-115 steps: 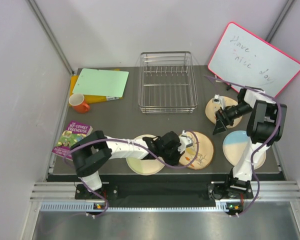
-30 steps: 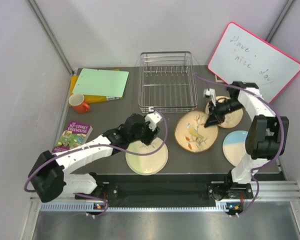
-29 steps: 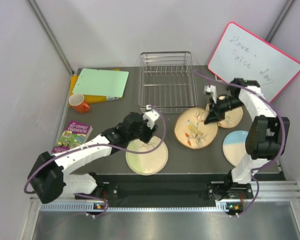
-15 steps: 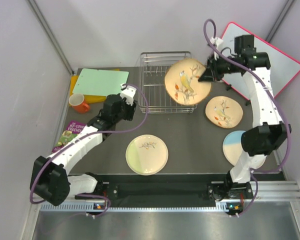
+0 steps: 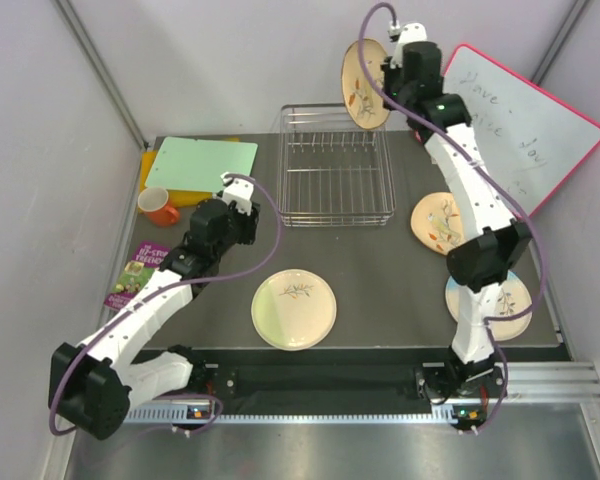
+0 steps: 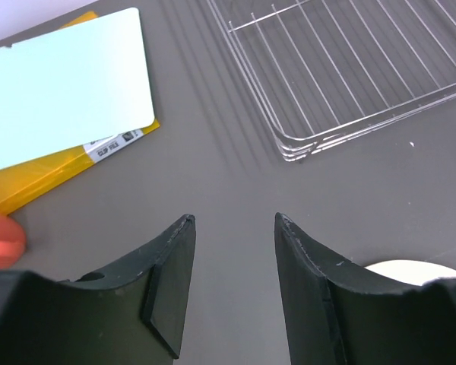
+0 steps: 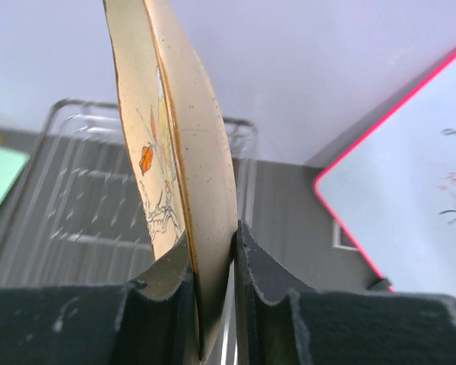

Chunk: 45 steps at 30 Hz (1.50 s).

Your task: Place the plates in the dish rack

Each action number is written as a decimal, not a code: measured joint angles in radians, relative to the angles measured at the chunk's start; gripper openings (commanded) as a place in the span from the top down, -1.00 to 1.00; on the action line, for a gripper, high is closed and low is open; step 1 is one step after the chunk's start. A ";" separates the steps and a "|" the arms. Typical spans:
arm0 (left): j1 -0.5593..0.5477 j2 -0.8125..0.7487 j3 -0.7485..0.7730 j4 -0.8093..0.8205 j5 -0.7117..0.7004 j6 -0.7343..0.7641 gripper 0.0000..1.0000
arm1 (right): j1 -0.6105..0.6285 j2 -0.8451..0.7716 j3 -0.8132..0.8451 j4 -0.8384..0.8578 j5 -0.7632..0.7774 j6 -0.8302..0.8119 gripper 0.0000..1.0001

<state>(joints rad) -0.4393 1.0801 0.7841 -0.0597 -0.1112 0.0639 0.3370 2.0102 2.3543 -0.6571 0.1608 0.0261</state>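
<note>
My right gripper (image 5: 388, 75) is shut on the rim of a cream bird plate (image 5: 364, 70) and holds it high, nearly on edge, above the back right of the wire dish rack (image 5: 335, 165). In the right wrist view the plate (image 7: 178, 152) stands upright between my fingers (image 7: 213, 236), with the rack (image 7: 83, 198) below. A cream and pale green plate (image 5: 294, 308) lies at the table's front. A small bird plate (image 5: 442, 222) lies right of the rack. The light blue plate (image 5: 500, 305) is partly hidden behind the right arm. My left gripper (image 5: 242, 205) (image 6: 232, 220) is open and empty, left of the rack (image 6: 342, 68).
A green folder (image 5: 200, 165) on a yellow book, an orange cup (image 5: 158, 206) and a paperback (image 5: 143, 272) lie at the left. A pink-framed whiteboard (image 5: 520, 120) leans at the back right. White walls enclose the table.
My right arm has raised the bird plate higher and further back and turned it nearly on edge. My left gripper has drawn back slightly to the left.
</note>
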 measured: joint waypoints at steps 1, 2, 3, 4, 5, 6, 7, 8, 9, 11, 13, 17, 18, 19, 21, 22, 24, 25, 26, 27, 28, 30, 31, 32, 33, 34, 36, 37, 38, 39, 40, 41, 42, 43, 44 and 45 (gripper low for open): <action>0.002 -0.005 -0.003 0.000 -0.003 -0.003 -0.03 | 0.024 0.024 0.014 0.027 0.077 -0.014 1.00; 0.004 -0.009 -0.008 0.000 -0.006 -0.006 -0.03 | 0.043 0.046 0.027 0.052 0.135 -0.029 1.00; 0.006 -0.011 -0.011 0.000 -0.010 -0.009 -0.03 | 0.061 0.076 0.040 0.092 0.201 -0.045 1.00; 0.008 -0.011 -0.013 0.000 -0.011 -0.010 -0.03 | 0.076 0.105 0.049 0.130 0.261 -0.061 1.00; 0.010 -0.011 -0.014 0.000 -0.011 -0.011 -0.03 | 0.088 0.131 0.051 0.170 0.314 -0.080 1.00; 0.012 -0.011 -0.018 0.000 -0.012 -0.013 -0.03 | 0.098 0.156 0.051 0.202 0.360 -0.099 1.00; 0.013 -0.011 -0.020 0.000 -0.013 -0.013 -0.03 | 0.108 0.180 0.051 0.231 0.406 -0.121 1.00; 0.014 -0.011 -0.024 0.000 -0.014 -0.014 -0.03 | 0.115 0.203 0.051 0.258 0.448 -0.141 1.00; 0.016 -0.011 -0.028 0.000 -0.014 -0.018 -0.03 | 0.119 0.225 0.051 0.280 0.481 -0.158 1.00; 0.017 -0.011 -0.035 0.001 -0.014 -0.023 -0.03 | 0.123 0.259 0.050 0.309 0.537 -0.184 1.00; 0.018 -0.011 -0.042 0.001 -0.014 -0.032 -0.03 | 0.122 0.275 0.040 0.329 0.582 -0.201 1.00; 0.020 -0.011 -0.053 0.008 -0.014 -0.039 -0.04 | 0.113 0.277 0.019 0.338 0.638 -0.217 1.00; 0.020 -0.011 -0.056 0.009 -0.014 -0.040 -0.03 | 0.111 0.277 0.016 0.341 0.646 -0.217 1.00; 0.020 -0.011 -0.058 0.009 -0.014 -0.042 -0.04 | 0.109 0.277 0.015 0.343 0.654 -0.217 1.00; 0.020 -0.008 -0.059 0.011 -0.014 -0.044 -0.04 | 0.103 0.277 0.008 0.343 0.659 -0.212 1.00; 0.020 -0.008 -0.059 0.014 -0.014 -0.045 -0.04 | 0.100 0.277 0.004 0.340 0.661 -0.206 1.00; 0.021 -0.006 -0.060 0.024 -0.014 -0.048 -0.04 | 0.098 0.277 -0.017 0.331 0.660 -0.185 1.00; 0.021 -0.004 -0.062 0.033 -0.014 -0.048 -0.03 | 0.098 0.277 -0.026 0.323 0.660 -0.176 1.00; 0.021 -0.002 -0.066 0.043 -0.014 -0.050 -0.04 | 0.098 0.277 -0.037 0.309 0.657 -0.165 1.00; 0.021 0.000 -0.071 0.053 -0.014 -0.051 -0.04 | 0.098 0.277 -0.045 0.291 0.653 -0.156 1.00; 0.021 0.003 -0.077 0.061 -0.014 -0.052 -0.04 | 0.099 0.277 -0.052 0.280 0.649 -0.151 1.00; 0.021 0.005 -0.088 0.066 -0.014 -0.062 -0.03 | 0.101 0.277 -0.058 0.250 0.640 -0.137 1.00; 0.021 0.006 -0.093 0.066 -0.013 -0.066 -0.04 | 0.102 0.277 -0.058 0.240 0.634 -0.130 1.00; 0.021 0.008 -0.096 0.066 -0.013 -0.069 -0.04 | 0.104 0.277 -0.058 0.235 0.630 -0.126 1.00; 0.021 0.009 -0.098 0.067 -0.013 -0.071 -0.03 | 0.105 0.277 -0.058 0.235 0.628 -0.121 1.00; 0.021 0.009 -0.101 0.066 -0.013 -0.073 -0.04 | 0.106 0.277 -0.058 0.235 0.625 -0.115 1.00; 0.021 0.009 -0.102 0.067 -0.013 -0.074 -0.04 | 0.108 0.277 -0.058 0.234 0.620 -0.108 1.00; 0.021 0.009 -0.102 0.067 -0.013 -0.074 -0.03 | 0.109 0.277 -0.058 0.234 0.619 -0.104 1.00; 0.021 0.009 -0.102 0.068 -0.014 -0.076 -0.03 | 0.110 0.277 -0.058 0.232 0.616 -0.101 1.00; 0.021 0.009 -0.103 0.068 -0.013 -0.077 -0.04 | 0.111 0.277 -0.058 0.230 0.613 -0.098 1.00; 0.021 0.009 -0.104 0.068 -0.014 -0.078 -0.04 | 0.111 0.277 -0.058 0.229 0.610 -0.094 1.00; 0.021 0.009 -0.106 0.068 -0.013 -0.080 -0.03 | 0.112 0.277 -0.058 0.225 0.605 -0.089 1.00; 0.021 0.009 -0.107 0.068 -0.014 -0.081 -0.04 | 0.113 0.277 -0.058 0.219 0.599 -0.084 1.00; 0.021 0.009 -0.109 0.068 -0.013 -0.083 -0.04 | 0.114 0.277 -0.058 0.214 0.594 -0.078 1.00; 0.021 0.009 -0.111 0.069 -0.013 -0.084 -0.04 | 0.116 0.277 -0.059 0.206 0.591 -0.073 1.00; 0.021 0.009 -0.114 0.070 -0.013 -0.086 -0.04 | 0.118 0.277 -0.063 0.200 0.590 -0.069 1.00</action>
<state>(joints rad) -0.4183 1.0889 0.6697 0.0101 -0.1246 -0.0223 0.4549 2.2868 2.2917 -0.4568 0.7506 -0.0425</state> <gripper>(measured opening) 0.516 0.151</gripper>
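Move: The right hand, pinching a flowered plate by its rim, is high above the dish rack's right side; the rack's middle lies about 11 cm to its left, level with it forward and back, and some 31 cm below. The whiteboard's middle is roughly 34 cm right, 5 cm farther out and 22 cm lower, and another flowered plate lies about 14 cm right, 11 cm back and 36 cm down. From the left hand the rack's middle is some 20 cm ahead, 22 cm right and 14 cm down. Still pinching the plate, the right hand swings about 6 cm forward, then sinks in steps, some 13 cm altogether, towards the right side of the rack. Mostly early on, its wrist turns clockwise and rolls left side down, ending some 30 degrees from where it began; the fingers stay shut. The empty left hand settles about 4 cm lower, half open. ##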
